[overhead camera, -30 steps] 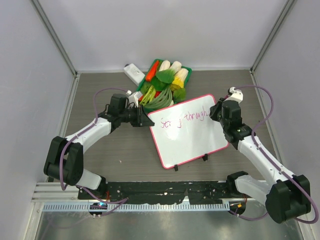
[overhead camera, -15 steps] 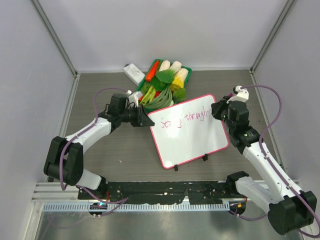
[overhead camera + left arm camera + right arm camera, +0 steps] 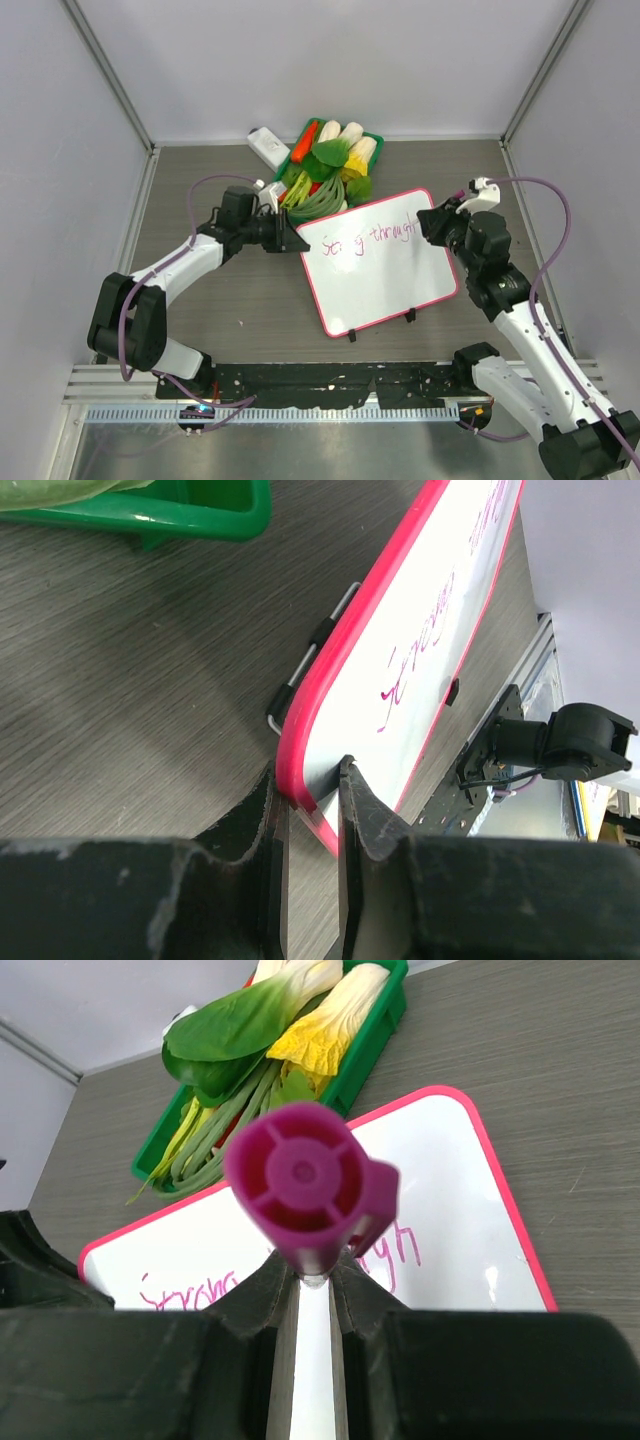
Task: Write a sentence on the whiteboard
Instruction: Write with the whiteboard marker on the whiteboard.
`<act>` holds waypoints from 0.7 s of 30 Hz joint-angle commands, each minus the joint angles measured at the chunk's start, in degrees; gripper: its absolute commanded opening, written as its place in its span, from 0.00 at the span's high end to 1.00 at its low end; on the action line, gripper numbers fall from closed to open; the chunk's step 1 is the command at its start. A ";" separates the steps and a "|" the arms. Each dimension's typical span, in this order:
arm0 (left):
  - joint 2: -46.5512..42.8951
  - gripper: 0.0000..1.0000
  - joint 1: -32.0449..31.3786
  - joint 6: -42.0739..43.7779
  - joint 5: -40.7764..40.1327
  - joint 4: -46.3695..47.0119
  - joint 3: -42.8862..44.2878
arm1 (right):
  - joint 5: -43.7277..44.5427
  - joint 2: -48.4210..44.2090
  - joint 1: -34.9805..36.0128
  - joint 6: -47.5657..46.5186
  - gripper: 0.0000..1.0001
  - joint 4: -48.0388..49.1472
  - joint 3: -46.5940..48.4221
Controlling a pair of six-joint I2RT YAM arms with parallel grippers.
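The whiteboard (image 3: 378, 275) lies tilted in mid-table, pink-rimmed, with the sentence (image 3: 366, 240) reading "Strong through" in magenta along its upper part. My left gripper (image 3: 296, 240) is shut on the board's left corner; in the left wrist view its fingers (image 3: 352, 790) pinch the red rim of the whiteboard (image 3: 370, 670). My right gripper (image 3: 433, 222) hovers at the board's upper right corner, shut on a magenta marker (image 3: 305, 1185). The marker's capped rear end faces the right wrist camera, above the whiteboard (image 3: 470, 1230) and the sentence (image 3: 190, 1288). The marker tip is hidden.
A green basket (image 3: 375, 136) of vegetables stands just behind the board, also seen as the basket (image 3: 372, 1030) in the right wrist view. A small white block (image 3: 265, 146) lies to its left. Black clips (image 3: 410, 316) stick out under the board's near edge. Walls enclose three sides.
My right arm has swung outward to the right while its gripper stays at the board's upper right corner. The left arm and the writing are unchanged.
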 commanded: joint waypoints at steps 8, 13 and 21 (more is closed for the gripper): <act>-0.77 0.59 -1.46 8.11 -9.87 -6.24 4.17 | -4.50 -2.76 3.65 -0.10 0.99 2.47 -1.68; -3.93 0.39 -1.46 4.51 -9.26 -4.32 2.68 | -0.28 -2.32 8.48 0.17 0.99 3.00 -1.86; -15.71 0.27 -1.46 -6.12 -10.93 3.76 -7.77 | 4.03 -0.04 14.90 0.43 0.99 4.93 -1.51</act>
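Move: The whiteboard, its far-left corner still pinched in the left fingers, has its middle about 18 cm right of that hand, 2 back and 5 lower. From the right hand, holding the marker, that middle lies 7 cm left, 3 back and 16 below; the word "through" is 5 left and 3 ahead, "strong" 16 left and 1 back. The vegetable basket sits 18 left and 22 ahead of the right hand. The whiteboard's corner comes free as the left fingers open wide; that hand edges about 1 cm forward, then draws back, left and up some 2 cm. Meanwhile the right hand, keeping its grip on the raised marker, sweeps roughly 6 cm left and 3 back across "through" towards the board's middle, turning some 10 degrees counter-clockwise. ##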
